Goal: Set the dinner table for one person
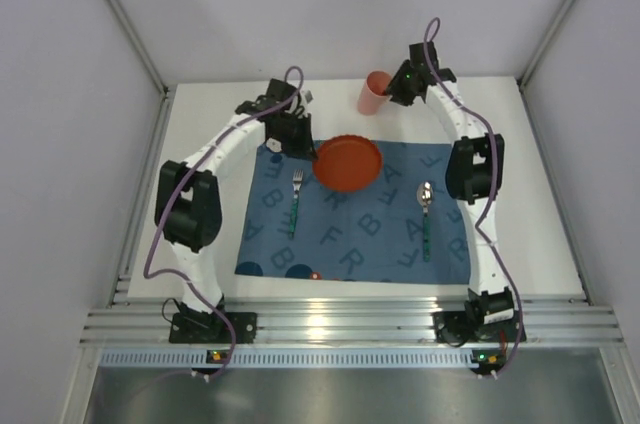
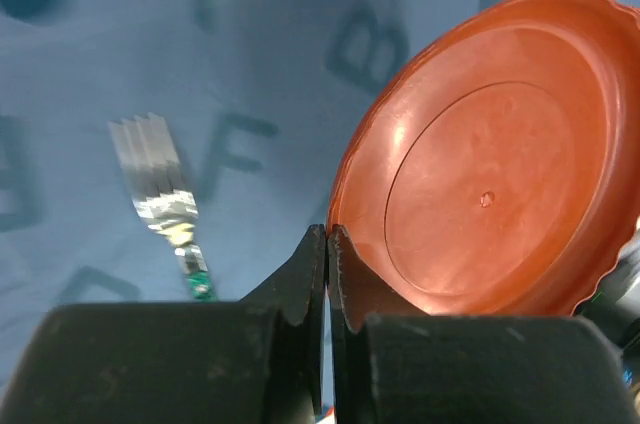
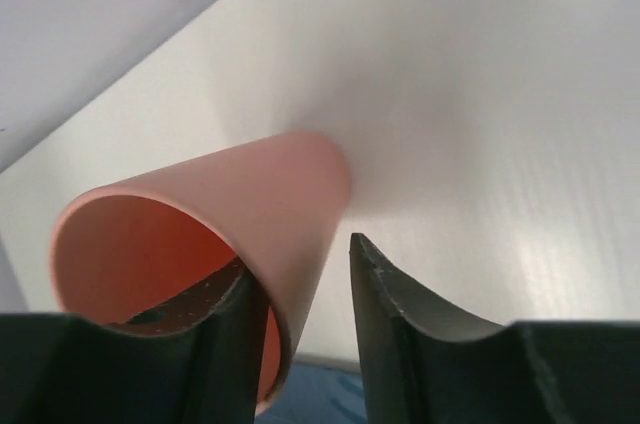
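On the white dinner table [image 1: 540, 234] lies a blue letter-printed mat [image 1: 350, 234]. On it are a fork [image 1: 296, 202] on the left, a spoon [image 1: 426, 212] on the right, and an orange-red plate [image 1: 347, 162] at its far edge. My left gripper [image 2: 328, 232] is shut, pinching the left rim of the plate [image 2: 490, 194]; the fork [image 2: 160, 189] lies just left of it. A pink cup [image 1: 374, 94] stands beyond the mat. My right gripper [image 3: 298, 256] is open and straddles the wall of the cup [image 3: 260, 204]: one finger inside, the other outside with a gap.
Grey walls with metal corner posts enclose the table on three sides. Both arm bases sit on the aluminium rail [image 1: 340, 324] at the near edge. Bare tabletop [image 3: 480, 124] stretches behind the cup.
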Tool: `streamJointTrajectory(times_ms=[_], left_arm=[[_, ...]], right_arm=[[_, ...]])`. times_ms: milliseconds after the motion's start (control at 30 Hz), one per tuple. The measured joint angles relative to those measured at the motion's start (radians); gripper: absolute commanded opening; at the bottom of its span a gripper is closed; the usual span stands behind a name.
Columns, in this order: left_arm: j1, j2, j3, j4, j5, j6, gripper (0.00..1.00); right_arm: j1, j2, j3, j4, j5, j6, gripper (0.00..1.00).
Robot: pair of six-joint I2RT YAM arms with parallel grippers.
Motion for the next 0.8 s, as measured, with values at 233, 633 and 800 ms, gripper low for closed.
streamJointTrajectory(times_ms=[233, 633, 800], left_arm=[[-0.114, 0.135, -0.001, -0.084, 0.016, 0.084, 0.0], [-0.164, 0.18, -0.009, -0.105, -0.042, 0.134, 0.47], [-0.182, 0.167, -0.063, -0.086, -0.057, 0.121, 0.98]], right_arm=[[-0.023, 0.0, 0.002, -0.093, 0.059, -0.04, 0.0], [-0.023, -0.148, -0.134, -0.15, 0.092, -0.112, 0.0], [-0.023, -0.419, -0.348, -0.18, 0.132, -0.18, 0.0]])
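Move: The plate, already pinched by its left rim, has its middle about 9 cm to the left hand's right and 3 cm back; its place on the mat lies some 12 cm back, 11 cm right and 11 cm below. The fork is 12 cm back and 5 cm left, the spoon 17 cm back and 29 cm right, both 12 cm down. The cup's middle is about 5 cm left of the right hand, level ahead, 4 cm lower; the plate 25 cm back, 13 cm left, 3 cm higher. The plate is lowered about 9 cm onto the mat by the left hand, which also draws back and slightly right, turning some 15 degrees clockwise, then opens wide around the rim. The cup's near wall, already between the right fingers, is pinched as they close during a short shift right; that hand then lifts the cup, going back, up and right. ##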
